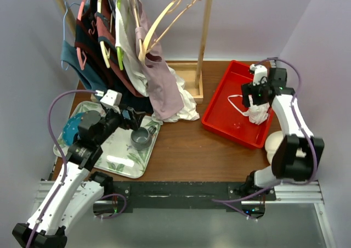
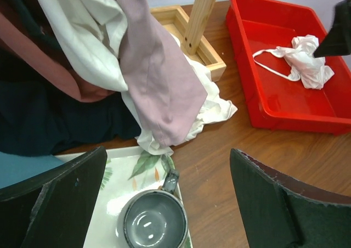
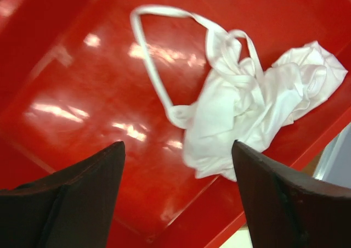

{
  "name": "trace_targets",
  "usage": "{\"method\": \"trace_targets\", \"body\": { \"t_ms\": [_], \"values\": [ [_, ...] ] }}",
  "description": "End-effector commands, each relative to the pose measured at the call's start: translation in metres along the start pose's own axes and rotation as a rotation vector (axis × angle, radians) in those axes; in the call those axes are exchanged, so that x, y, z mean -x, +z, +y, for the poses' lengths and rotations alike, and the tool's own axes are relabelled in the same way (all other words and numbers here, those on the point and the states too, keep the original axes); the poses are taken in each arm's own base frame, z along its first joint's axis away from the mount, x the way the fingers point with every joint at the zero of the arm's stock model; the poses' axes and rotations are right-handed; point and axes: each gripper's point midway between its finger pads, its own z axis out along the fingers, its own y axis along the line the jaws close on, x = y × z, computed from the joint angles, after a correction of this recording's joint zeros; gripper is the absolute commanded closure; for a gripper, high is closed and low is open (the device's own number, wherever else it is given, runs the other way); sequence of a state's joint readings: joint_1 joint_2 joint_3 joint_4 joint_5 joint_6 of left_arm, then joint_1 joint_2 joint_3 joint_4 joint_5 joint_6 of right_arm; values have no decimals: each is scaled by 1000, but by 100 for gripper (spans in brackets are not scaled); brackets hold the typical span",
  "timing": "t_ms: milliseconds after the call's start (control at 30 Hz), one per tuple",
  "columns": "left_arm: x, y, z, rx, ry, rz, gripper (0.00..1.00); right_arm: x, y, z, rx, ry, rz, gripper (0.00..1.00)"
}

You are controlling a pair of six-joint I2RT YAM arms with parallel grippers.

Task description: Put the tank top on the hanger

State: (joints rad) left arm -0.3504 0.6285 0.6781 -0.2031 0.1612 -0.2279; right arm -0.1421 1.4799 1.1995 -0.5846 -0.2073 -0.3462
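The tank top [image 1: 256, 114] is a crumpled white heap with a loose strap loop, lying in the red bin [image 1: 219, 112]; it also shows in the left wrist view as the tank top [image 2: 304, 61]. My right gripper [image 1: 254, 101] hangs just above it, open. In the right wrist view the tank top [image 3: 258, 108] lies ahead, its near edge by the right finger, and nothing is gripped in the right gripper [image 3: 176, 145]. The cream hanger [image 1: 170, 17] hangs bare and tilted on the rack. My left gripper [image 1: 133, 118] [image 2: 168, 150] is open above the tray's corner.
A wooden rack [image 1: 206, 37] with a box base [image 1: 191, 82] holds a mauve garment [image 1: 162, 86], a white shirt and dark clothes that drape onto the table. A floral tray [image 1: 123, 152] carries a grey cup [image 1: 141, 139] and a blue bowl [image 1: 71, 130].
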Motion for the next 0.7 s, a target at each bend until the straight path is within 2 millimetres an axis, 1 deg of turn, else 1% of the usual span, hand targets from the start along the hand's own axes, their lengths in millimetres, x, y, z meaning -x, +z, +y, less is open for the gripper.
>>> {"method": "trace_targets", "body": {
  "t_ms": [0, 67, 100, 167, 200, 267, 400, 433, 533, 600, 633, 667],
  "values": [
    [7, 2, -11, -51, -33, -46, 0, -15, 23, -42, -198, -71, 172, 31],
    [0, 2, -10, -53, -40, -32, 0, -20, 33, -41, -207, -102, 210, 37],
    [-1, 3, -10, -54, -42, -29, 0, -25, 39, -42, -217, -111, 231, 43],
    [-4, 4, -11, -60, -43, -21, 0, -30, 44, -39, -212, -116, 249, 46],
    [-5, 4, -12, -63, -44, -19, 0, -33, 46, -38, -207, -117, 262, 50],
    [-5, 5, -13, -73, -49, -15, 0, -39, 50, -36, -193, -115, 281, 51],
    [-7, 6, -16, -89, -60, -8, 0, -49, 54, -33, -177, -119, 308, 59],
    [-7, 5, -18, -96, -63, -5, 0, -50, 54, -33, -177, -122, 311, 65],
    [-8, 5, -21, -113, -80, 3, 0, -52, 56, -34, -171, -130, 328, 76],
    [-7, 5, -24, -126, -88, 5, 0, -51, 56, -32, -159, -135, 331, 88],
    [-8, 4, -26, -136, -96, 13, 0, -48, 55, -31, -149, -140, 322, 93],
    [-7, 4, -27, -141, -101, 15, 0, -40, 49, -30, -145, -143, 291, 100]
  ]
}}
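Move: The tank top lies crumpled in the red bin, its middle about 9 cm below my right hand, 5 cm to the right and 2 cm ahead. Its strap loop lies some 5 cm ahead and 5 cm left of that hand, the bin's middle about 5 cm ahead and 2 cm left, both some 9 cm down. From my left hand the tank top is roughly 46 cm right, 14 cm ahead and 20 cm lower. I drop my right hand quickly about 8 cm into the red bin, onto the near-left part of the crumpled tank top, easing some 3 cm to the right while the fingers tip some 20 degrees steeper. Then, nearly still down there, I finish closing the fingers and pinch the white cloth between their tips. My open left hand only drifts about 2 cm down and right. ##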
